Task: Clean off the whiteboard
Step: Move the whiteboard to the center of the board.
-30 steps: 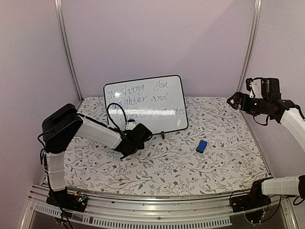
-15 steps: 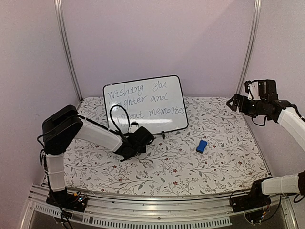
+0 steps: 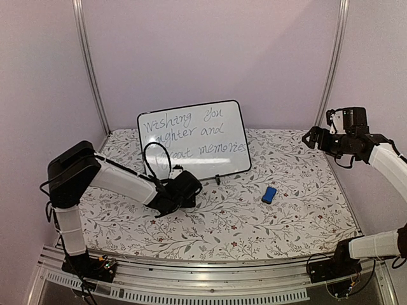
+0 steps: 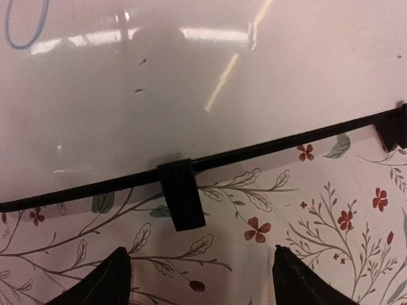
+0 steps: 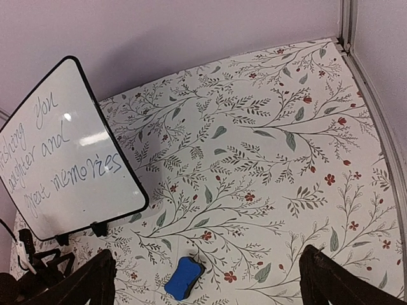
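Observation:
The whiteboard [image 3: 194,136] stands tilted on small black feet at the back middle of the table, with cursive marker writing across it. In the left wrist view its glossy face [image 4: 191,95] fills the top, and one black foot [image 4: 180,194] sits just ahead of my left gripper [image 4: 200,279]. That gripper [image 3: 188,185] is low on the table by the board's bottom edge, open and holding nothing. My right gripper [image 3: 311,136] hangs high at the right, open and empty [image 5: 206,254], looking down on the board [image 5: 60,146].
A small blue eraser [image 3: 269,194] lies on the floral tablecloth to the right of the board, also visible below the right gripper [image 5: 184,278]. Metal frame posts [image 3: 331,70] and lilac walls close in the back and sides.
My left gripper has opened near the board's lower edge, and the left arm's elbow has shifted left. The right arm has barely moved.

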Action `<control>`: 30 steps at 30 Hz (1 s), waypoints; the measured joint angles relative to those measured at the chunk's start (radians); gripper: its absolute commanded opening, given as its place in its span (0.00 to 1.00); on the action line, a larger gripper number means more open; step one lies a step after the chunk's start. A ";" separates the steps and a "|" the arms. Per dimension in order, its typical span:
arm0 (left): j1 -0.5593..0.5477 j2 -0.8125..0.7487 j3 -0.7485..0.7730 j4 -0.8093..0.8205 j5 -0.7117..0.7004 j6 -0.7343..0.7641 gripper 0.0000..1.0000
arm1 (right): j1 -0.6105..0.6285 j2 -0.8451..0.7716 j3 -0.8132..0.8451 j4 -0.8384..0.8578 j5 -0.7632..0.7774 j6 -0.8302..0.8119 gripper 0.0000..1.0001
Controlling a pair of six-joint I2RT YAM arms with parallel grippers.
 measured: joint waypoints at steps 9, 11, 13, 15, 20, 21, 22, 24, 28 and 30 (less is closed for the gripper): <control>-0.058 -0.106 -0.010 -0.054 -0.017 0.014 1.00 | 0.005 -0.145 -0.059 0.085 -0.001 0.008 0.99; -0.077 -0.136 -0.009 -0.058 -0.026 0.029 1.00 | 0.005 -0.163 -0.059 0.104 -0.003 0.008 0.99; -0.093 -0.166 -0.006 -0.056 -0.026 0.054 1.00 | 0.005 -0.154 -0.059 0.111 -0.020 0.007 0.99; -0.100 -0.183 -0.003 -0.043 -0.019 0.083 1.00 | 0.005 -0.134 -0.060 0.111 -0.037 0.007 0.99; -0.109 -0.212 -0.001 0.032 0.037 0.173 1.00 | 0.005 -0.118 -0.061 0.101 -0.048 0.006 0.99; -0.110 -0.215 -0.001 0.048 0.051 0.187 1.00 | 0.005 -0.116 -0.060 0.097 -0.051 0.006 0.99; -0.111 -0.216 -0.001 0.066 0.065 0.202 1.00 | 0.005 -0.109 -0.060 0.092 -0.056 0.006 0.99; -0.112 -0.217 -0.001 0.108 0.101 0.230 1.00 | 0.005 -0.098 -0.060 0.085 -0.064 0.007 0.99; -0.113 -0.223 -0.011 0.185 0.171 0.268 1.00 | 0.005 -0.088 -0.060 0.075 -0.069 0.019 0.99; -0.113 -0.240 -0.030 0.220 0.204 0.284 1.00 | 0.006 -0.088 -0.060 0.071 -0.069 0.024 0.99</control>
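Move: Just in front of the left hand's open fingers stands the whiteboard's left foot, about 3 cm ahead and 1 cm left. The right foot is some 6 cm ahead and 8 cm right. The whiteboard's middle is roughly 12 cm ahead, 3 cm right and 9 cm up; the eraser lies 22 cm right and 1 cm ahead. From the right hand, the whiteboard's middle is about 34 cm left, 8 cm ahead and 12 cm below. Leaving the whiteboard's left foot, the left hand opens fully as it backs off about 4 cm, climbs some 11 cm and then swings 9 cm right, across the front of the feet towards the eraser's side. The wrist turns about 25 degrees clockwise, fingers tipping up. The right hand, empty and open, bobs up 5 cm, then sinks most of the way back. ##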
